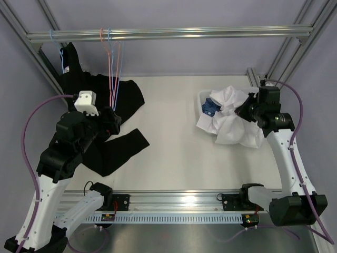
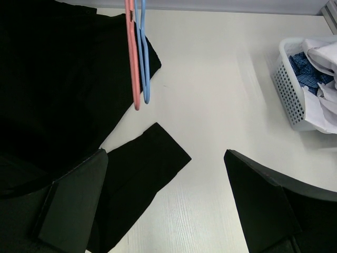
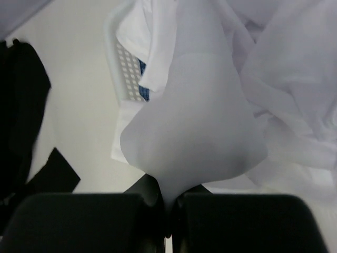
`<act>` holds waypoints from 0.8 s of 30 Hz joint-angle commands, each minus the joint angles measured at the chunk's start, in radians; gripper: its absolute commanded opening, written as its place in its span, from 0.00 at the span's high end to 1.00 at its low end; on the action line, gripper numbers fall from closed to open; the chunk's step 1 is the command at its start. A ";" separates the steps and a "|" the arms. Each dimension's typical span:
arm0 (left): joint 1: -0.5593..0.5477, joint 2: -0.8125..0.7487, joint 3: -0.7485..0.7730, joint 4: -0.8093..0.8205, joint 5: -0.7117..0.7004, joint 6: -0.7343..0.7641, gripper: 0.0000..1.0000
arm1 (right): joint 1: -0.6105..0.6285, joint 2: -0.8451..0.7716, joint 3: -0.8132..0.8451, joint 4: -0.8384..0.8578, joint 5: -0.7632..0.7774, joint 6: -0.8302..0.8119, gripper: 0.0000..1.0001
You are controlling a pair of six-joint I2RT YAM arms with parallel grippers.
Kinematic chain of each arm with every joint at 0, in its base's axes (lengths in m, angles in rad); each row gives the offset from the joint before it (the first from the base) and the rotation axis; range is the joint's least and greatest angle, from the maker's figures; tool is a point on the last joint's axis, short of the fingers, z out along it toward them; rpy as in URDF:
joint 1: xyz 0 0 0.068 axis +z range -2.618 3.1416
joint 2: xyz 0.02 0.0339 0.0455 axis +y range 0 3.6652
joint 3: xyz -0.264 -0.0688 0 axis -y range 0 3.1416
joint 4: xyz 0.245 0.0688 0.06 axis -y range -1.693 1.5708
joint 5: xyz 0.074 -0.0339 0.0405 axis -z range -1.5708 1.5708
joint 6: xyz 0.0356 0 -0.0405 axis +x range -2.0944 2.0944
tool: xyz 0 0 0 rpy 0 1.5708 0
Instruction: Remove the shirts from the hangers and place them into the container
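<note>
My right gripper (image 1: 243, 112) (image 3: 168, 205) is shut on a fold of the white shirt (image 1: 231, 118) (image 3: 195, 116), which is heaped over the white container (image 1: 201, 100) (image 3: 113, 58). The blue checked shirt (image 1: 210, 107) (image 2: 308, 66) lies inside it. The black shirt (image 1: 105, 121) (image 2: 52, 79) drapes from a light blue hanger (image 1: 63, 58) on the rail down onto the table, one sleeve (image 2: 137, 179) spread out. My left gripper (image 1: 113, 122) (image 2: 166, 155) is open above that sleeve, holding nothing. A pink hanger (image 1: 109, 63) (image 2: 131, 58) and another blue hanger (image 1: 119, 63) (image 2: 143, 63) hang bare.
An aluminium rail (image 1: 168, 34) crosses the back, carried by frame posts at both sides. The white shirt spills over the container's near rim onto the table (image 1: 179, 132). A metal strip (image 1: 174, 197) runs along the near edge by the arm bases.
</note>
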 commanded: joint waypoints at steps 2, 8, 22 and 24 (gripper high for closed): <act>0.003 -0.003 0.040 0.010 -0.020 0.018 0.01 | -0.002 0.154 0.229 -0.115 0.034 -0.016 1.00; 0.003 -0.014 0.040 -0.009 -0.034 0.013 0.01 | -0.002 0.370 0.325 -0.032 0.039 0.020 1.00; 0.003 -0.040 0.042 -0.043 -0.065 0.004 0.01 | -0.002 0.893 0.334 -0.015 0.011 0.102 0.80; 0.003 -0.041 0.042 -0.043 -0.065 0.001 0.01 | -0.002 0.875 0.337 -0.016 0.008 0.094 0.75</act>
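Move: The right hand is already shut on a fold of the white shirt; the middle of the container lies about 12 cm ahead of it, 2 cm to its right and some 20 cm lower. The container's near rim, with the shirt draped over it, is about 2 cm ahead, 2 cm right and 16 cm down. The blue shirt showing inside lies 13 cm ahead, 9 cm left and 19 cm below. From the idle left hand the container is roughly 20 cm ahead, 56 cm right and 31 cm down. Still pinching the fold of white shirt, the right hand carries it forward about 11 cm over the near rim, first rising some 3 cm, then plunging more than 20 cm into the container. The wrist tips the fingers about 30 degrees steeper on the way down. At the bottom, among the cloth, the fingers begin to open, to roughly a quarter. ##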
